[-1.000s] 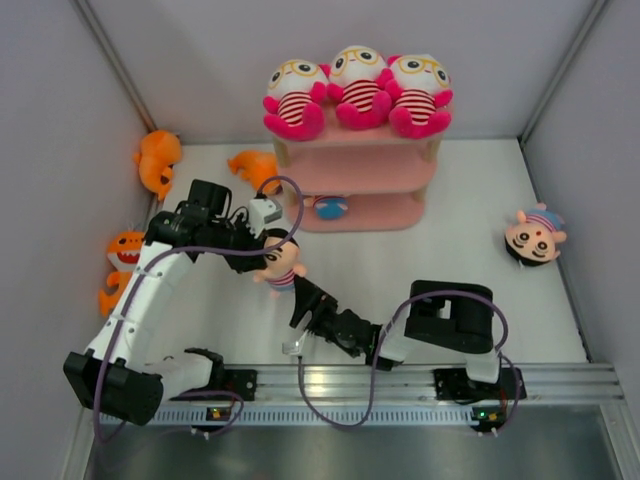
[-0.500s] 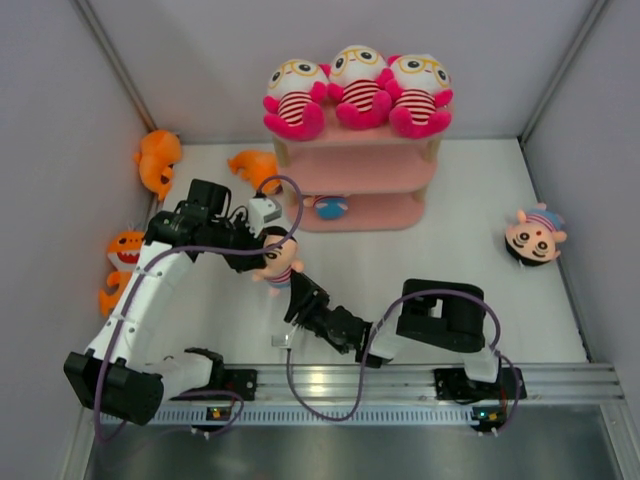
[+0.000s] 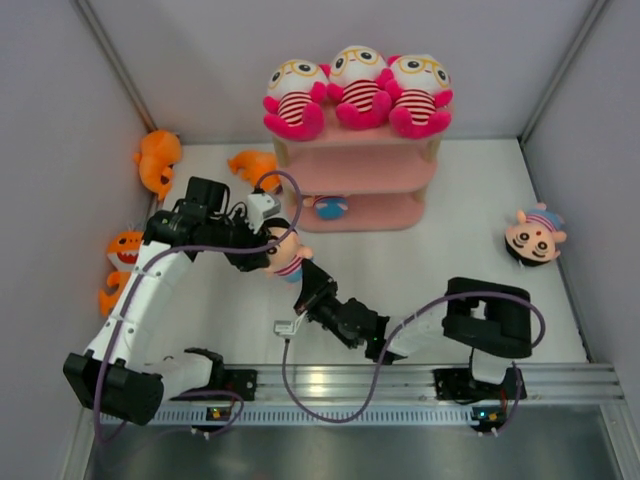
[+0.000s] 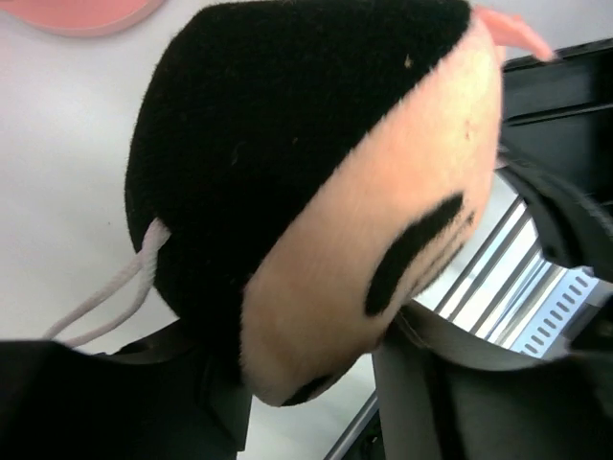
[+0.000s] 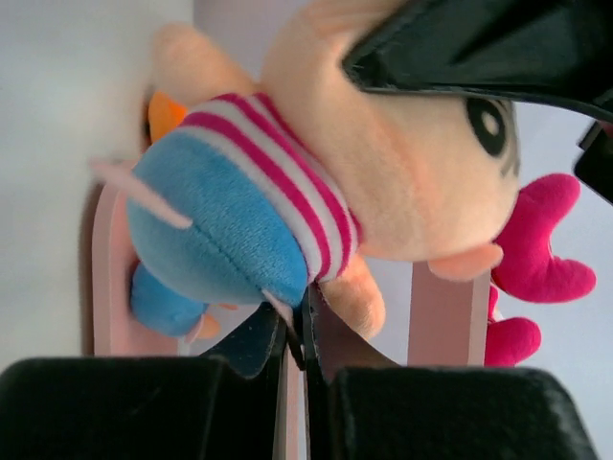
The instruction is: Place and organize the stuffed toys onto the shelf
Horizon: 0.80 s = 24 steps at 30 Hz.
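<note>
A peach-faced doll [image 3: 285,255] with a blue body hangs over the table between both arms. Its black-haired head [image 4: 316,192] lies between the fingers of my left gripper [image 3: 268,248]; whether they still press on it does not show. My right gripper [image 5: 305,321] is shut, pinching the bottom edge of the doll's blue body [image 5: 230,230] from below. The pink shelf [image 3: 360,172] stands at the back, with three glasses toys [image 3: 358,85] on its top board and a second doll [image 3: 330,207] on its bottom board. A third doll [image 3: 533,237] lies at the right.
Three orange sharks lie on the left side: one [image 3: 157,160] by the back wall, one [image 3: 252,165] beside the shelf, one [image 3: 122,255] against the left wall. Grey walls enclose the table. A metal rail [image 3: 400,380] runs along the near edge.
My right gripper rose to the doll's body and shut on it. The doll shifted a little up and to the right. My left gripper's fingers have spread somewhat around the head.
</note>
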{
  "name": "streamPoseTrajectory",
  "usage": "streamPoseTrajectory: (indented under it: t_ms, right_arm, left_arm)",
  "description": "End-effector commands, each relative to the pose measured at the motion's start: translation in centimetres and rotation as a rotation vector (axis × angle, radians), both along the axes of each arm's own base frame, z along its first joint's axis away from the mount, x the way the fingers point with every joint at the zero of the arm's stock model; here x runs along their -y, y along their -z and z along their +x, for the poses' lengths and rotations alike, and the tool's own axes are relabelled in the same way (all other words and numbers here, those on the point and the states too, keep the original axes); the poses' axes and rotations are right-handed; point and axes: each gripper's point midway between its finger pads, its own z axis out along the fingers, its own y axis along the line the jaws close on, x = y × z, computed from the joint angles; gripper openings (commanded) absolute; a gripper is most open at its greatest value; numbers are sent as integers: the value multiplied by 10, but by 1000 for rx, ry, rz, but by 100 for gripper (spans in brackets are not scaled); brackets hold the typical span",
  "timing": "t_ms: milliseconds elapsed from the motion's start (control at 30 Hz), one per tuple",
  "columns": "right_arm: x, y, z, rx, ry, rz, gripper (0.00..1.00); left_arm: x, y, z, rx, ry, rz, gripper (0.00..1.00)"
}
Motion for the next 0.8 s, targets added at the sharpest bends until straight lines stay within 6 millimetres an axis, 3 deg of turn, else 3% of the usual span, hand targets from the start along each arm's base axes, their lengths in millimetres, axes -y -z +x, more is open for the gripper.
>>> streamPoseTrajectory:
  t_ms: [0, 33, 67, 100, 167, 200, 400, 500, 600, 667, 733, 767]
  right_arm:
    - [5, -51, -15, -203, -73, 263, 0]
    - [3, -44, -17, -276, -87, 230, 0]
    - [7, -10, -21, -392, -85, 87, 0]
    - [5, -11, -35, -536, -161, 129, 0]
    - [14, -5, -32, -645, -161, 124, 0]
    - [25, 5, -36, -701, -149, 90, 0]
    - [80, 62, -30, -966, 1, -1, 0]
    - [97, 76, -19, -995, 74, -4, 0]
    - [105, 82, -12, -1103, 122, -5, 0]
    - [127, 88, 4, -1129, 206, 6, 0]
    - [142, 85, 14, -1106, 252, 26, 0]
    - [146, 75, 16, -1086, 251, 57, 0]
  left_arm:
    - [2, -4, 6, 5, -16, -2, 52]
    - [1, -3, 7, 6, -21, 4, 57]
    - [-1, -3, 7, 12, -24, 11, 64]
    - [-2, -4, 7, 16, -28, 16, 76]
    - [-5, -6, 7, 32, -36, 26, 86]
    - [-7, -6, 7, 41, -43, 37, 98]
    - [-18, -12, 8, 99, -72, 82, 98]
    - [-22, -14, 7, 114, -82, 94, 98]
    - [-26, -15, 7, 129, -94, 105, 98]
    - [-29, -14, 5, 137, -98, 119, 98]
    - [-31, -13, 4, 146, -99, 128, 98]
    - [-33, -15, 3, 161, -97, 133, 98]
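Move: The right hand grips the boy toy by its trouser end. The lower shelf it will be taken to lies about 20 cm ahead, 13 to the right and 17 below, with a second boy toy on its near-left part, some 19 cm ahead, 6 right and 16 below. For the left hand, already loosening, the held boy toy's middle is about 4 cm right, 1 back and 2 below. Left fingers open off the boy toy; right hand swings it 14 cm right and down, tipping down 60 degrees. ##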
